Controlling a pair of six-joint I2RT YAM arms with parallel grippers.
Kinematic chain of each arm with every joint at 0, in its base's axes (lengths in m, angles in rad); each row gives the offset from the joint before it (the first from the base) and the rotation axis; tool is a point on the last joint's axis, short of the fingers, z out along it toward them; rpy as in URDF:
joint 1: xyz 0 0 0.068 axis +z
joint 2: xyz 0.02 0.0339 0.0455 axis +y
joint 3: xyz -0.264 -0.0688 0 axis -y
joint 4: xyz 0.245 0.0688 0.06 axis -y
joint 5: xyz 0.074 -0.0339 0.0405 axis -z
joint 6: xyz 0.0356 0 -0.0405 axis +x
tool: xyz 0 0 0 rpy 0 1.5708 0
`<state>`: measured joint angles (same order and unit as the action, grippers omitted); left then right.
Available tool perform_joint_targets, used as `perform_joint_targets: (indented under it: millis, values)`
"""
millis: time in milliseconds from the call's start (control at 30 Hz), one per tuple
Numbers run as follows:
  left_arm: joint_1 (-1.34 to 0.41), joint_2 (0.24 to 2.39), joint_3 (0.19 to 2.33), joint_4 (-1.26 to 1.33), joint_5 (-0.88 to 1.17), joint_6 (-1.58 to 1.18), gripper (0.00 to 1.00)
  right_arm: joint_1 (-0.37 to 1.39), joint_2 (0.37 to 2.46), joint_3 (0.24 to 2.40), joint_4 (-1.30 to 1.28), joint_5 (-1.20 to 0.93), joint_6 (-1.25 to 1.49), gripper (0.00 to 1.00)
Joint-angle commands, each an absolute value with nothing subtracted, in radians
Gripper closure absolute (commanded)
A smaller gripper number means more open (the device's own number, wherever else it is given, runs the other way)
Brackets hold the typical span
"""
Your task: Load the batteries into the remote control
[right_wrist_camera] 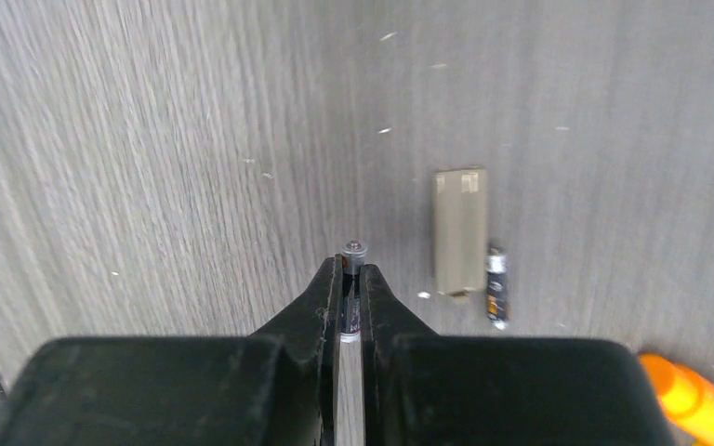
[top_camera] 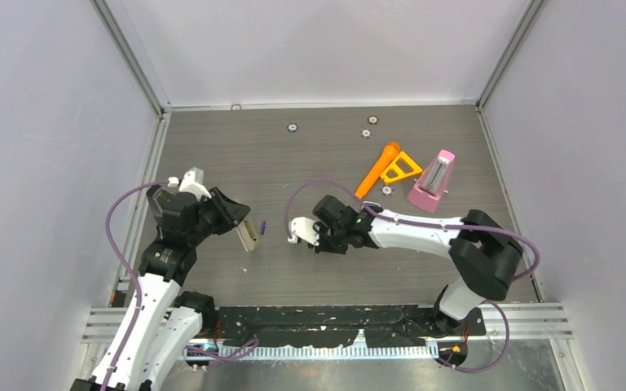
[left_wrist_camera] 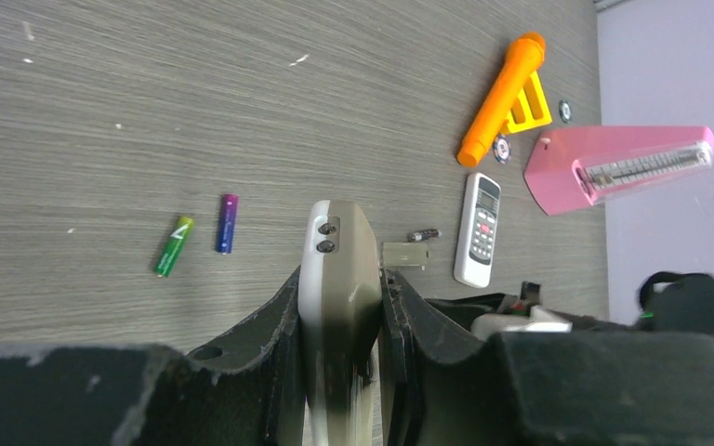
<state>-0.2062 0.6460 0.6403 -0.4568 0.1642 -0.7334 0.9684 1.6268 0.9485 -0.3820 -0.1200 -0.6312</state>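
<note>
My left gripper (left_wrist_camera: 339, 283) is shut on the remote control (left_wrist_camera: 339, 251), a white and beige bar gripped edge-on; it juts from the left gripper (top_camera: 232, 213) as the remote (top_camera: 249, 236). Its beige battery cover (right_wrist_camera: 460, 228) lies loose on the table beside a dark battery (right_wrist_camera: 496, 283). My right gripper (right_wrist_camera: 353, 271) points down at the table, shut on another dark battery (right_wrist_camera: 354, 251) whose silvery end pokes past the tips. The right gripper (top_camera: 319, 235) hangs just right of the held remote. A green battery (left_wrist_camera: 174, 245) and a purple battery (left_wrist_camera: 228, 223) lie side by side on the table.
A small white remote with buttons (left_wrist_camera: 479, 228) lies past the cover. Behind it are an orange tool (top_camera: 379, 167), a yellow triangle (top_camera: 403, 167) and a pink metronome (top_camera: 432, 181). Small round discs (top_camera: 292, 127) dot the far table. Walls close in on three sides.
</note>
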Motion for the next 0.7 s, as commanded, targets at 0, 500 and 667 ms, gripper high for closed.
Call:
perform_joint_targets:
  millis: [0,500,667]
  values:
    - [-0.198,0.627,0.606,-0.304,0.295,-0.745,1.00,0.938,1.447,0.960,-0.255,-0.163,-0.402,0.95]
    - [-0.293,0.589,0.433,0.312,0.520,-0.955,1.00,1.041,1.071,0.866,0.181,0.018,0.378,0.95]
    - [-0.383,0.566,0.411,0.368,0.439,-0.960,1.00,1.141,1.089,0.874,0.267,0.159,0.409,0.94]
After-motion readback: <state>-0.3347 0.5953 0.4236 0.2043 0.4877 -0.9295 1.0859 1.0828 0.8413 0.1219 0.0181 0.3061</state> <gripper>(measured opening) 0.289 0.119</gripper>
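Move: The right hand, low over the table, already has a black battery pinched; the remote control it is bound for is held by the left hand, about 19 cm to its left, 2 cm ahead and 14 cm up. Around the right hand on the table lie the battery cover 5 cm ahead and 2 cm left, and a second black battery 6 cm ahead and 1 cm right. From the left hand, the pinched battery is roughly 19 cm right, 4 cm back and 16 cm down. Upwards, and fast: the right hand carries the pinched battery some 24 cm up and gradually left towards the open back of the remote control, drawing back a little late on, while its wrist swings about 60 degrees from pointing down to pointing left. The left hand keeps its grip and brings the remote control right and up to meet it, turning it clockwise and tipping it up. ##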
